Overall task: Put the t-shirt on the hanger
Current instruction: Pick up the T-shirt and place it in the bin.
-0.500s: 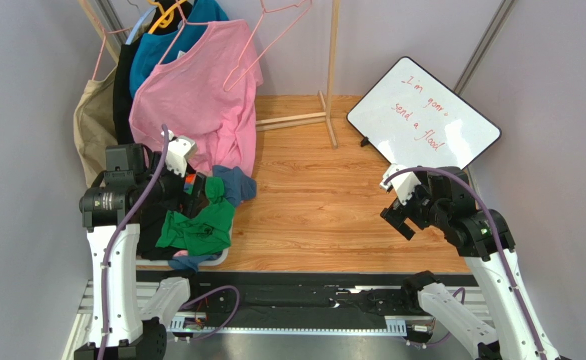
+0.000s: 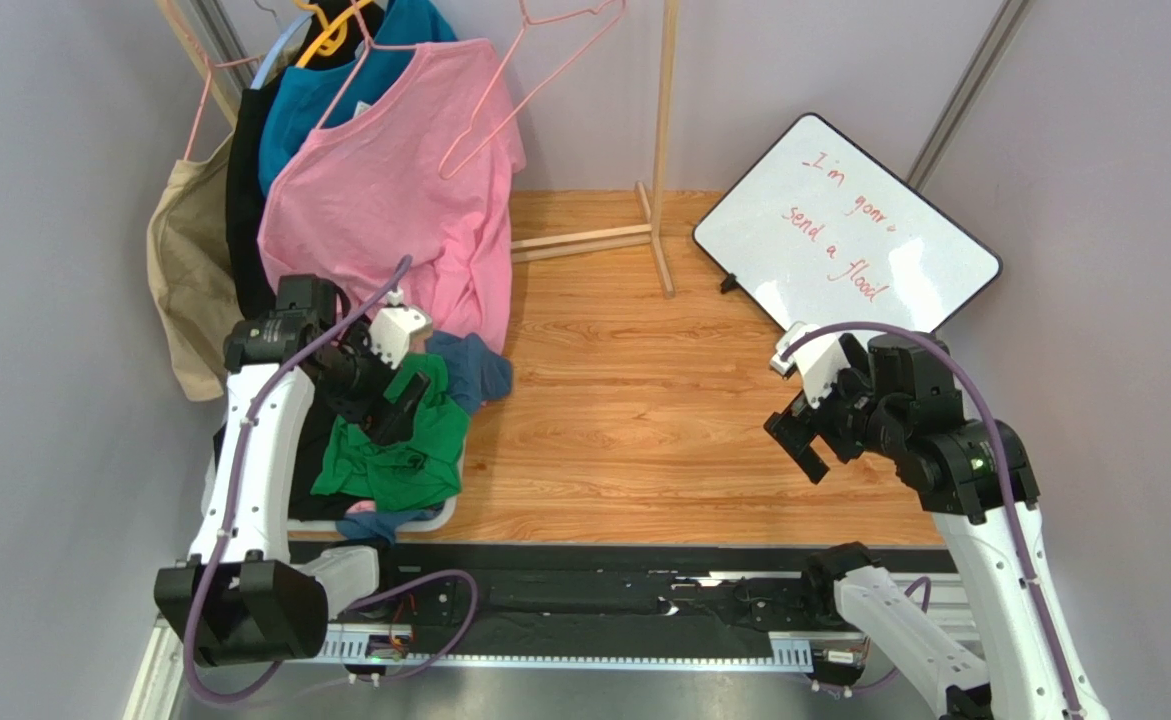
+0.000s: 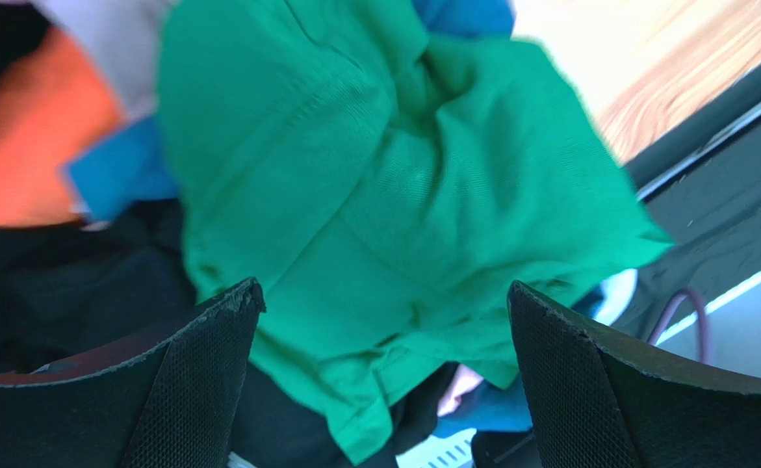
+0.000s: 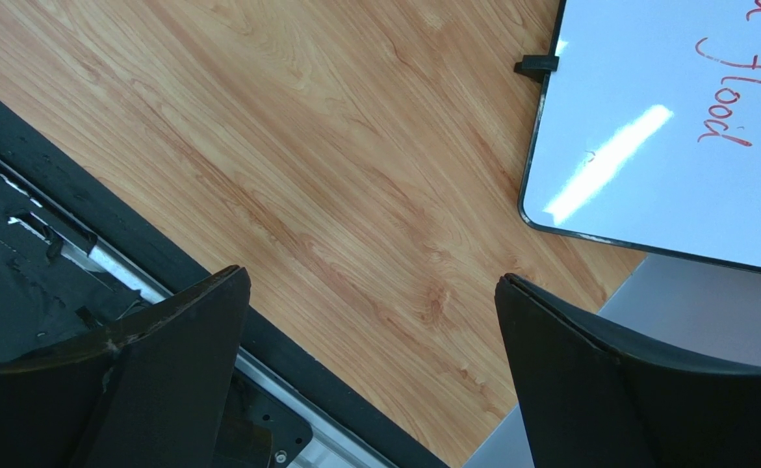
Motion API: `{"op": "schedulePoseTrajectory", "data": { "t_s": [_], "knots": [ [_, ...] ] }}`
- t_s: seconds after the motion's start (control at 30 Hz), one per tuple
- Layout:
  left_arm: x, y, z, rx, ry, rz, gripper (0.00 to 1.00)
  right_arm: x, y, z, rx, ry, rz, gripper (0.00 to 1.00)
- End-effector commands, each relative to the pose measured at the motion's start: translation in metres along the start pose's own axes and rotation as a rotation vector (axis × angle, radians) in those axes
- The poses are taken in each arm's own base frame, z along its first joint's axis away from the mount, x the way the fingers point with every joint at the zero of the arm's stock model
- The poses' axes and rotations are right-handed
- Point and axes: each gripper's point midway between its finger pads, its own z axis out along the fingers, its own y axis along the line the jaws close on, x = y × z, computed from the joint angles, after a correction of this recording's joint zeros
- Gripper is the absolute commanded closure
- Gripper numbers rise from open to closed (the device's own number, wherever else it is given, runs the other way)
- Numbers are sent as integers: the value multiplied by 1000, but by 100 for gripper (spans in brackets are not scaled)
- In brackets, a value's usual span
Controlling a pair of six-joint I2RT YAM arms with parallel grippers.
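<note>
The bright green t-shirt (image 2: 396, 455) lies crumpled on top of a clothes pile at the left. In the left wrist view it (image 3: 384, 185) fills the middle of the frame. My left gripper (image 2: 402, 396) hangs open just above the shirt's far edge. In its own view (image 3: 384, 302) the jaws stand wide apart with the green cloth below them, and nothing is held. The pale-pink wire hanger (image 2: 540, 72) hangs empty on the rack at the top. My right gripper (image 2: 799, 435) is open and empty over the wooden floor, as its own view (image 4: 369, 292) shows.
A pink t-shirt (image 2: 396, 195), a teal-blue shirt (image 2: 306, 113), a beige garment (image 2: 186, 263) and a yellow-orange hanger (image 2: 328, 33) hang on the rack. A wooden post (image 2: 665, 135) stands at centre back. A whiteboard (image 2: 847, 225) leans at the right. Blue cloth (image 2: 471, 368) and black clothes lie beside the green shirt.
My left arm has dropped and reached out, bringing its gripper lower and slightly right, over the green t-shirt. The right arm has barely moved.
</note>
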Motion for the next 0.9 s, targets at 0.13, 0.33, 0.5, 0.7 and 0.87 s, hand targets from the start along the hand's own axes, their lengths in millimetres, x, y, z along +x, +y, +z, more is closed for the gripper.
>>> {"op": "schedulePoseTrajectory", "data": {
  "t_s": [0.13, 0.33, 0.5, 0.7, 0.87],
  "knots": [
    [24, 6, 49, 23, 84, 116, 2, -15, 4, -12, -28, -64, 81, 0],
    [1, -12, 16, 52, 4, 145, 87, -16, 5, -14, -36, -80, 117, 0],
    [-80, -58, -55, 109, -284, 220, 100, -16, 5, -12, -44, -85, 139, 0],
    [-175, -127, -115, 282, -481, 338, 100, -26, -4, -13, -27, -97, 164, 0],
    [-242, -183, -147, 491, -631, 446, 100, -27, -8, -12, -17, -98, 171, 0]
  ]
}}
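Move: The green T-shirt lies bunched on the clothes bin right under the open left hand, its middle roughly 7 cm below and a centimetre or so back. The blue-grey cloth is about 9 cm to the right and 5 cm farther out, black clothes lie some 7 cm left and 3 cm back, and a blue cloth sits about 13 cm straight back. From the right hand the T-shirt is some 52 cm left, 3 cm ahead and 12 cm lower. The left hand, wide open, sinks about 5 cm almost straight down into the middle of the green T-shirt and shuts its fingers there, pinching a bunch of the cloth at the bottom of the dip. Keeping that pinch, it speeds up and off to the right, nearly 30 cm up from its lowest point and some 17 cm sideways, away from the bin and out over the bare table beside the hanging pink T-shirt, while the wrist turns clockwise and tips up, swinging the fingers towards the right. ##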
